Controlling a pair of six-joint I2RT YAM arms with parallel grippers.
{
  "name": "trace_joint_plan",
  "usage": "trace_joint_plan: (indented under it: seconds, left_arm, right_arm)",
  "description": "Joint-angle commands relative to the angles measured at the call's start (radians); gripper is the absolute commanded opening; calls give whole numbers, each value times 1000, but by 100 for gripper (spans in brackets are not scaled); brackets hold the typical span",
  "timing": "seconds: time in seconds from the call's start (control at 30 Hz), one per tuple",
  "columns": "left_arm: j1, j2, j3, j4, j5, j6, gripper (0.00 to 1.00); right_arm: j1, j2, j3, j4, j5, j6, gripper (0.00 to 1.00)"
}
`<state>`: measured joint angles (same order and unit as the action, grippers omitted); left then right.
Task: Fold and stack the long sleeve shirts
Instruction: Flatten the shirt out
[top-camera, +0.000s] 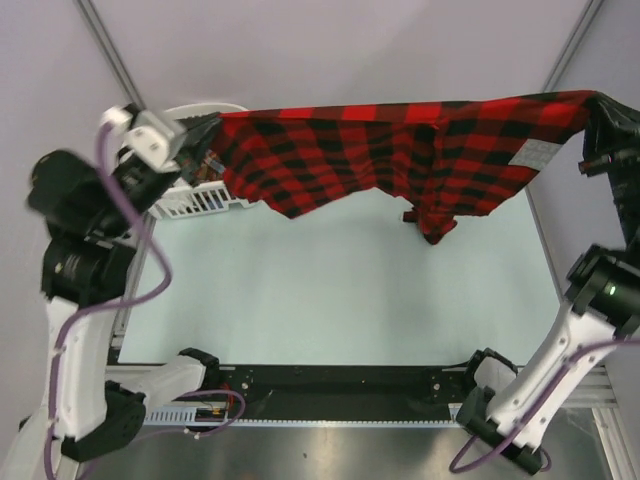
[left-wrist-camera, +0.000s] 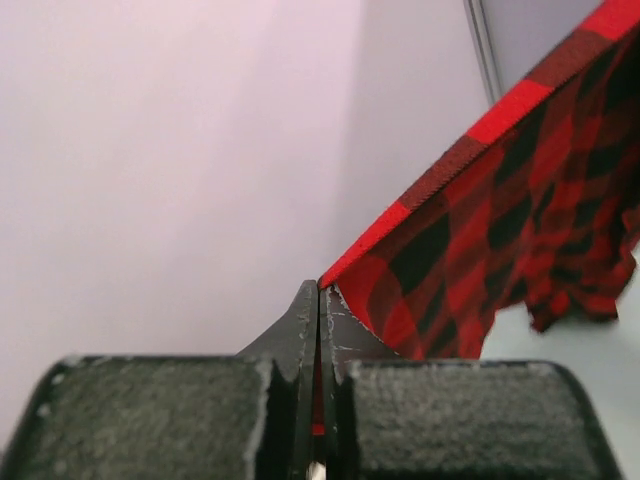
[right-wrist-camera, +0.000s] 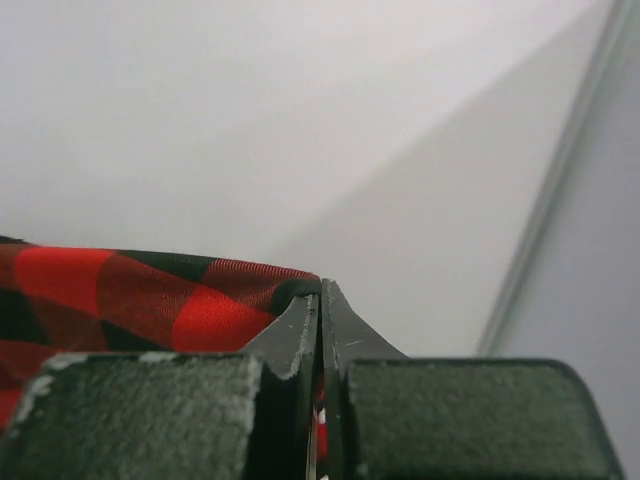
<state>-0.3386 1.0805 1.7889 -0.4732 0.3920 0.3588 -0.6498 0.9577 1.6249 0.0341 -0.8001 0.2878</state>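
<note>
A red-and-black checked flannel shirt (top-camera: 390, 150) hangs stretched across the far side of the table, held up in the air by both arms. My left gripper (top-camera: 212, 124) is shut on its left corner, and red cloth (left-wrist-camera: 480, 250) shows pinched between the fingers (left-wrist-camera: 345, 335) in the left wrist view. At the far right my right gripper (top-camera: 598, 100) is shut on the other corner, where the checked cloth (right-wrist-camera: 150, 295) runs off to the left of the fingers (right-wrist-camera: 295, 340). A fold of the shirt droops lowest at the middle right (top-camera: 435, 225).
A white slatted basket (top-camera: 195, 200) stands at the back left, partly behind the shirt and my left arm. The pale green table top (top-camera: 340, 300) lies below the hanging shirt. Metal frame posts (top-camera: 110, 50) rise at both back corners.
</note>
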Motion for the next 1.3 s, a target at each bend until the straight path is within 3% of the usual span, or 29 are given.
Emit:
trace_joint_plan:
  seconds: [0.0, 0.17, 0.33, 0.43, 0.5, 0.57, 0.63, 0.77, 0.97, 1.13, 1.27]
  left_arm:
    - [19, -77, 36, 94, -156, 3, 0]
    - [19, -108, 102, 140, -176, -37, 0]
    - [19, -53, 263, 166, -206, -66, 0]
    - [19, -4, 363, 169, -206, -75, 0]
    - [19, 24, 394, 163, -206, -67, 0]
    - [19, 24, 359, 147, -209, -54, 0]
    - [19, 3, 230, 136, -199, -37, 0]
    - [19, -45, -172, 162, -151, -1, 0]
    - [21, 16, -602, 317, -108, 48, 0]
    - [21, 261, -663, 357, -79, 130, 0]
    - [21, 598, -478, 297, -117, 160, 0]
  right_arm:
    - [-31, -106, 61, 69, 402, -130, 0]
    - [28, -160, 125, 125, 594, -251, 0]
    - [192, -50, 328, 104, 728, -390, 0]
    - [300, 47, 466, 51, 731, -453, 0]
    - [335, 73, 474, 32, 684, -484, 0]
    - [349, 66, 423, -14, 590, -484, 0]
    - [349, 26, 281, -72, 489, -489, 0]
    - [348, -83, -93, -74, 401, -539, 0]
    - [345, -106, -558, -82, 270, -619, 0]
    - [343, 132, -752, 65, 262, -622, 0]
    - [340, 400, -738, 164, 283, -590, 0]
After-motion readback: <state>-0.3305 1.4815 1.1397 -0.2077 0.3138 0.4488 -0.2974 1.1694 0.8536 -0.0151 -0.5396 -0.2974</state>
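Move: Both hands already hold the shirt stretched between them, high over the table. From the left hand, the table middle lies about 5 cm ahead, 18 to the right and 51 below. The laundry basket is roughly 25 cm ahead, 16 to the left and 42 below. From the right hand, the table middle is some 6 cm ahead, 34 to the left and 56 below. Still pinching the shirt's two upper corners, both hands fling it. They swing back towards the bases and up, the left about 11 cm back and 16 up, the right some 21 back and 18 up, fingers tipping upward. Then they reverse and sweep fast down and forward towards the table, fingers tipping down, ending nearly 40 cm lower and 15 farther out than they began. ##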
